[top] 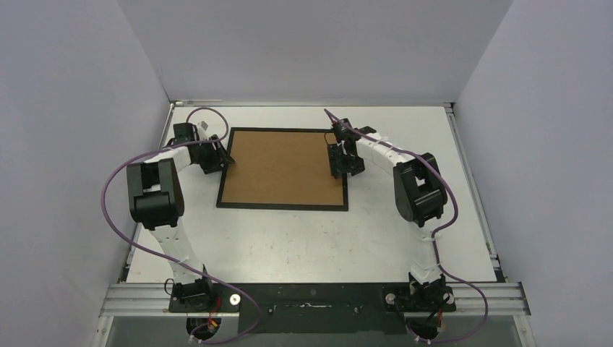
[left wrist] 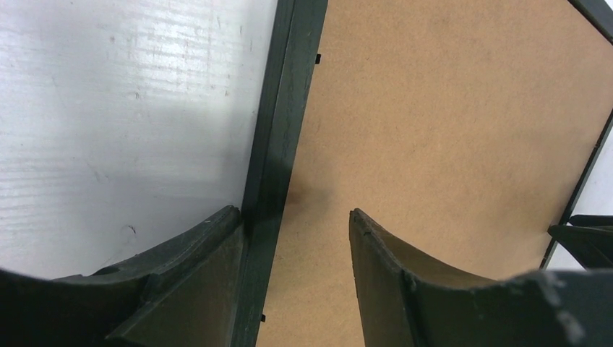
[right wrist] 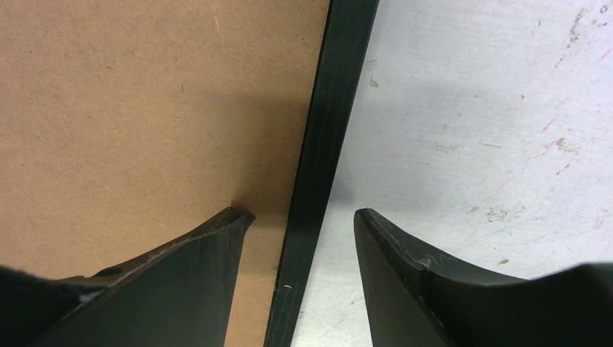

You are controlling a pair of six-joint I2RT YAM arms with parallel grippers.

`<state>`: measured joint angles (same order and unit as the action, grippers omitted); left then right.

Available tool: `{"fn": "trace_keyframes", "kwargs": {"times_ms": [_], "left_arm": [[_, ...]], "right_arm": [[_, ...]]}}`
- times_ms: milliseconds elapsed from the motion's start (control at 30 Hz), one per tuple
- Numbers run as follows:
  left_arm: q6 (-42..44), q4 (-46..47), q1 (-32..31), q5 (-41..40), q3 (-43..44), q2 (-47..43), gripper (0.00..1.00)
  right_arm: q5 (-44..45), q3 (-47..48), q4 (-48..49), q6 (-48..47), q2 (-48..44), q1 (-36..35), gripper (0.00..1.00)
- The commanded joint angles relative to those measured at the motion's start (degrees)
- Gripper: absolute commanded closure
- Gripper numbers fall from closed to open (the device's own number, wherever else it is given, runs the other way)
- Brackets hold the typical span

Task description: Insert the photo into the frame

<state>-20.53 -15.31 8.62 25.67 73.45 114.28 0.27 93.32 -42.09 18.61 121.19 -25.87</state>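
The frame lies flat on the white table, thin and black, its inside filled by a brown cardboard backing. The photo is hidden. My left gripper stands open astride the frame's left rail. One finger sits against the rail's outer side and the other hangs over the backing. My right gripper is open astride the right rail, with one finger above the backing and the other over the table; gaps show on both sides of the rail.
The white tabletop is scuffed and boxed in by pale walls on the left, back and right. Purple cables loop out from both arms. The arm bases sit on a rail at the near edge.
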Motion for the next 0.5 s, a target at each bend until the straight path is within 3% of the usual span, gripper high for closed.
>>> {"fn": "trace_keyframes", "kwargs": {"times_ms": [0,167,467], "left_arm": [[-1.1,-3.3,-1.7,1.9,-3.1,-3.5,0.49],[-3.0,-3.5,-4.0,2.1,-8.2,-8.3,0.5],[-8.9,-2.1,-13.5,1.2,-18.9,-16.9,0.51]], "right_arm": [[0.7,-4.0,-3.3,0.4,-1.3,1.0,0.44],[-5.7,-11.2,0.2,2.9,-7.9,3.5,0.45],[-7.1,-20.5,2.5,6.1,-21.0,7.6,0.44]]}}
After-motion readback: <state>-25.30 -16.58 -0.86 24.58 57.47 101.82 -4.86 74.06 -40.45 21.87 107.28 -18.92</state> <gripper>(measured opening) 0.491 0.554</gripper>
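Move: Between the left hand's open fingers is the frame's left bar, about 2 cm left of its hand point and level fore and aft; the backing board's middle lies roughly 18 cm to its right, and the near-left corner some 13 cm back and 4 cm left. Right hand: the frame's right bar sits directly below, its middle about 1 cm farther ahead, with the near-right corner about 12 cm back. All lie about 1 cm below the hands. Pushing on the outer side of the left bar with its outer finger, the left hand sweeps back about 9 cm and right about 7 cm, low over the table and picking up speed. The right hand goes along, about 6 cm back and 6 cm right, its open fingers straddling the right bar and the inner tip resting on the board, until its outer finger meets the bar's outer side. ##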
